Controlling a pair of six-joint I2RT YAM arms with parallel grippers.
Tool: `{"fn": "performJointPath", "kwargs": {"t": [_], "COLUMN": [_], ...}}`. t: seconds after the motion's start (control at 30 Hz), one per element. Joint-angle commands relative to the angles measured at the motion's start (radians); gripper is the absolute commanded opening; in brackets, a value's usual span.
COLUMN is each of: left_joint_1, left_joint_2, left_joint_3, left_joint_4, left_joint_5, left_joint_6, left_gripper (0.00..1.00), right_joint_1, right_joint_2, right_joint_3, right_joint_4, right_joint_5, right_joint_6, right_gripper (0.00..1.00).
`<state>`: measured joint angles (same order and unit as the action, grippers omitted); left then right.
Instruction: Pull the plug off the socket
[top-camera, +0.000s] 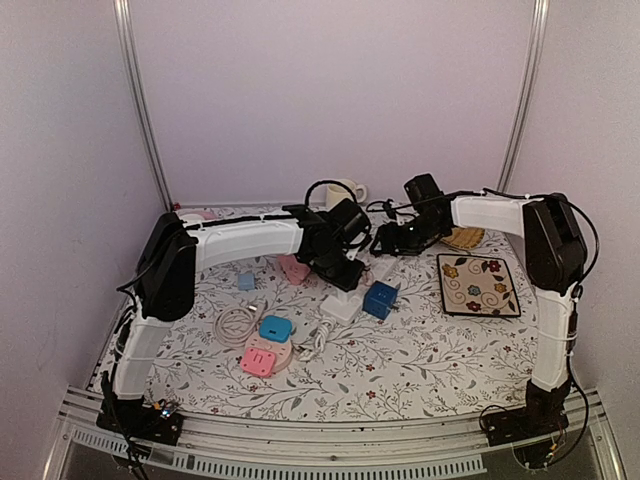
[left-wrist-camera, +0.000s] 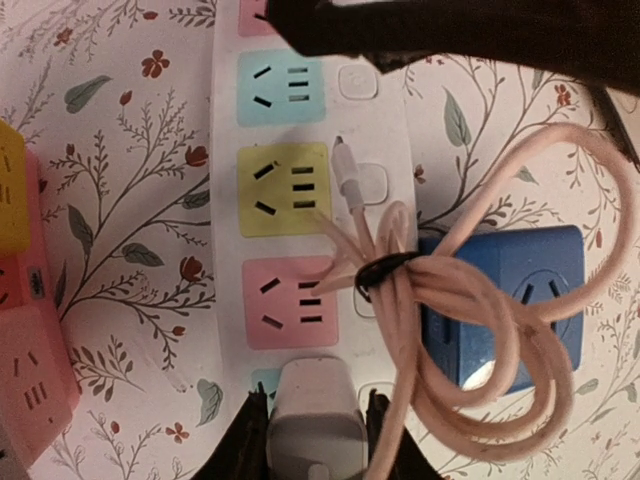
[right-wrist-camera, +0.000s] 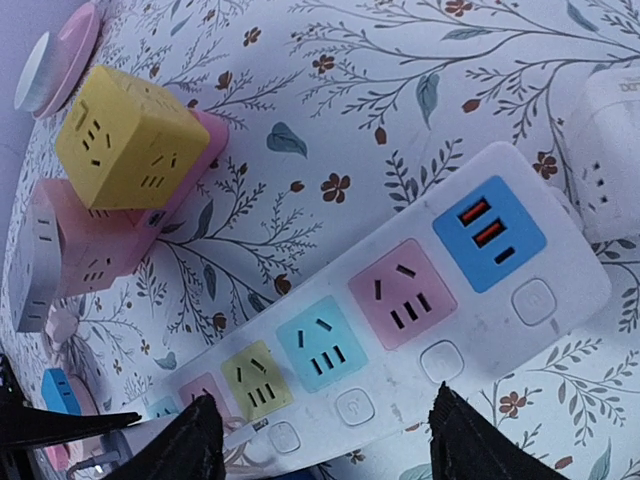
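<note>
A white power strip (left-wrist-camera: 225, 200) with coloured sockets lies on the flowered cloth, seen from above as a white bar (top-camera: 343, 305). A white plug (left-wrist-camera: 312, 410) sits in the socket at the strip's near end in the left wrist view. My left gripper (left-wrist-camera: 315, 432) is shut on that plug, one black finger on each side of it. My right gripper (right-wrist-camera: 330, 440) is open and straddles the same strip (right-wrist-camera: 572, 262) near its light blue and yellow sockets. From above, the two grippers (top-camera: 348, 275) (top-camera: 392, 243) hang close together over the strip.
A coiled pink cable (left-wrist-camera: 480, 330) tied with a black band drapes over the strip and a blue cube socket (left-wrist-camera: 510, 300). Yellow (right-wrist-camera: 130, 140) and pink (right-wrist-camera: 90, 250) cube sockets stand beside the strip. A flowered tile (top-camera: 477, 284), a mug (top-camera: 345, 192) and more adapters (top-camera: 265, 345) lie around.
</note>
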<state>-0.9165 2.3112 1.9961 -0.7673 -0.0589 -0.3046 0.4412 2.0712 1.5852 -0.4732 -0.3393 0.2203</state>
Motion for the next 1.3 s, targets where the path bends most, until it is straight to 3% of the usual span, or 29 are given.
{"fn": "performJointPath", "kwargs": {"t": [0.0,0.2,0.4,0.83,1.1,1.27], "left_joint_1": [-0.022,-0.025,-0.027,-0.026,0.035,0.026], "left_joint_2": [-0.021,-0.04,-0.057,-0.093,-0.1,-0.1], "left_joint_3": [-0.017,-0.037,-0.043,-0.003,0.047,0.058], "left_joint_4": [0.063,0.088,0.106,0.135,0.118,0.097], "left_joint_5": [0.041,0.042,0.033,0.0,0.139,0.11], "left_joint_6": [0.035,0.038,0.052,0.094,0.019,0.06], "left_gripper": [0.18,0.17,0.15,0.09,0.07,0.07], "right_joint_1": [0.004,0.01,0.01,0.01,0.01,0.01], "right_joint_2": [0.045,0.09,0.119,0.145,0.143,0.148], "right_joint_3": [0.029,0.034,0.036,-0.016,-0.049,-0.051], "right_joint_4": [0.006,0.022,0.022,-0.051,-0.073,-0.086], "right_joint_5": [-0.091,-0.14,-0.132,0.008,0.11,0.134], "right_joint_6": [0.009,0.031,0.028,0.007,-0.019,-0.029], "right_gripper": [0.65,0.3,0.11,0.05,0.05,0.04]}}
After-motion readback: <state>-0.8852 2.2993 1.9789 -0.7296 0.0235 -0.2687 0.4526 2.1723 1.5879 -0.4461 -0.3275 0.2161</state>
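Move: The right hand, empty, is over the far half of the power strip: the cyan socket lies about 6 cm below it and 1 cm left, the bare pink socket 3 cm ahead, 1 cm right and as low. The gripped white plug is some 7 cm back and 8 cm left of this hand, the blue cube about 8 cm back and 1 cm left. From the left hand, the plug is right at its fingertips, and that cyan socket is 7 cm ahead and 7 cm right. The right hand sinks about 5 cm towards the strip, edging a little back and left while its open fingers shut completely, then with the closed tips down on the cyan socket beside the pink one it eases about 1 cm right and forward, seeming to bear down to brace the strip. The left hand stays almost in place at the near end, turning only a few degrees, and keeps its pinch on the white plug. ##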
